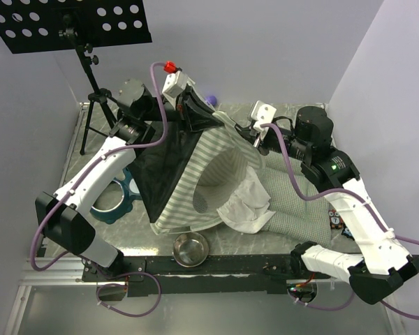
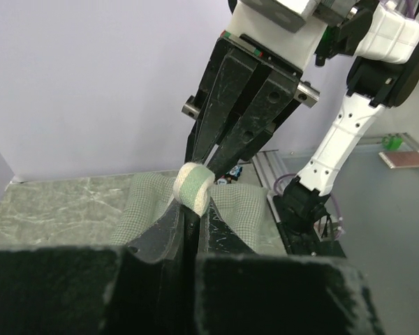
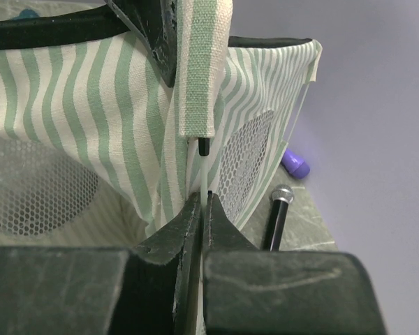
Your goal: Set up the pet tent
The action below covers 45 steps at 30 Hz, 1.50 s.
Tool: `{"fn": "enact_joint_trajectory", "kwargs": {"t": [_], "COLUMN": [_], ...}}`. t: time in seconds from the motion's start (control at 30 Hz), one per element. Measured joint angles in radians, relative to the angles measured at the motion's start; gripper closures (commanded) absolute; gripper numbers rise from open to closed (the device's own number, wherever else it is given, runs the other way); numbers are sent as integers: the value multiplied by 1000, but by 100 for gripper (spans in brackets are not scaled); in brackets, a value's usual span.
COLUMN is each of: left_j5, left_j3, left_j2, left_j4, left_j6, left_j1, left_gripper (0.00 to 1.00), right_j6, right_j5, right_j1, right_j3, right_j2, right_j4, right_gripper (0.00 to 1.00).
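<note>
The pet tent (image 1: 195, 178) lies half raised at the table's middle, with green-and-white stripes, a dark panel on its left and white mesh bunched at the front. Its checked cushion mat (image 1: 300, 216) spreads to the right. My left gripper (image 2: 193, 206) is shut on a rolled striped sleeve end (image 2: 193, 188) at the tent's top, and shows from above as the left gripper (image 1: 199, 112). My right gripper (image 3: 204, 199) is shut on a thin white pole (image 3: 207, 178) whose black tip meets the striped sleeve (image 3: 199, 70). From above, the right gripper (image 1: 239, 128) sits just right of the left one.
A steel bowl (image 1: 190, 249) sits at the near edge. A teal bowl holder (image 1: 122, 199) lies under my left arm. A black stand on a tripod (image 1: 91, 91) occupies the back left. A purple object (image 3: 295, 162) and a black rod (image 3: 278, 216) lie behind the tent.
</note>
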Motion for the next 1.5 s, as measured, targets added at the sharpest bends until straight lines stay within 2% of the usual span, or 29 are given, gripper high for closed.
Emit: {"fn": "enact_joint_trajectory", "kwargs": {"t": [0.23,0.8,1.2,1.23,1.3,1.37,1.43,1.5], "left_j5": [-17,-87,-159,-161,-153,-132,-112,-93], "left_j3": [-26,-29,26,27,24,11,10,10], "left_j2": [-26,-32,-31,-32,-32,-32,-32,-32], "left_j4": [-91,-243,-485,-488,-472,-417,-377,-366], "left_j6": [128,302,536,536,507,439,391,363], "left_j1": [-19,-42,-115,-115,-103,-79,-54,-35], "left_gripper": [99,99,99,99,99,99,99,99], "right_j6": [3,3,2,1,-3,-4,-10,3], "right_j5": [7,-11,-3,-3,-1,13,35,46], "right_j1": [2,5,13,13,13,15,13,3], "right_j3": [2,2,1,0,-7,-29,-66,-85], "right_j2": [1,-15,-8,-10,-16,-31,-47,-55], "right_j4": [-24,-47,-65,-65,-63,-69,-79,-74], "right_gripper": [100,100,100,91,60,40,25,18]}}
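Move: From the left hand, which still grips the tent's striped sleeve, the thin pole in the right fingers lies about 5 cm to the right, level ahead and some 5 cm lower; the tent's round opening is roughly 10 cm back and 15 cm below. From the right hand, the sleeve end is some 4 cm left and 5 cm up; the black microphone lies about 13 cm ahead, far below on the table, and the quilted mat about 9 cm back and 18 cm right. Down, and a little to the right, the left hand carries the gripped sleeve about 4.5 cm towards the pole that the right fingers pinch, tipping some 10 degrees, then eases back left and slightly up. The right hand keeps its pinch and drifts only about a centimetre back and down until near the end, when its fingers open wide, let go of the pole and it sinks some 3 cm more. ##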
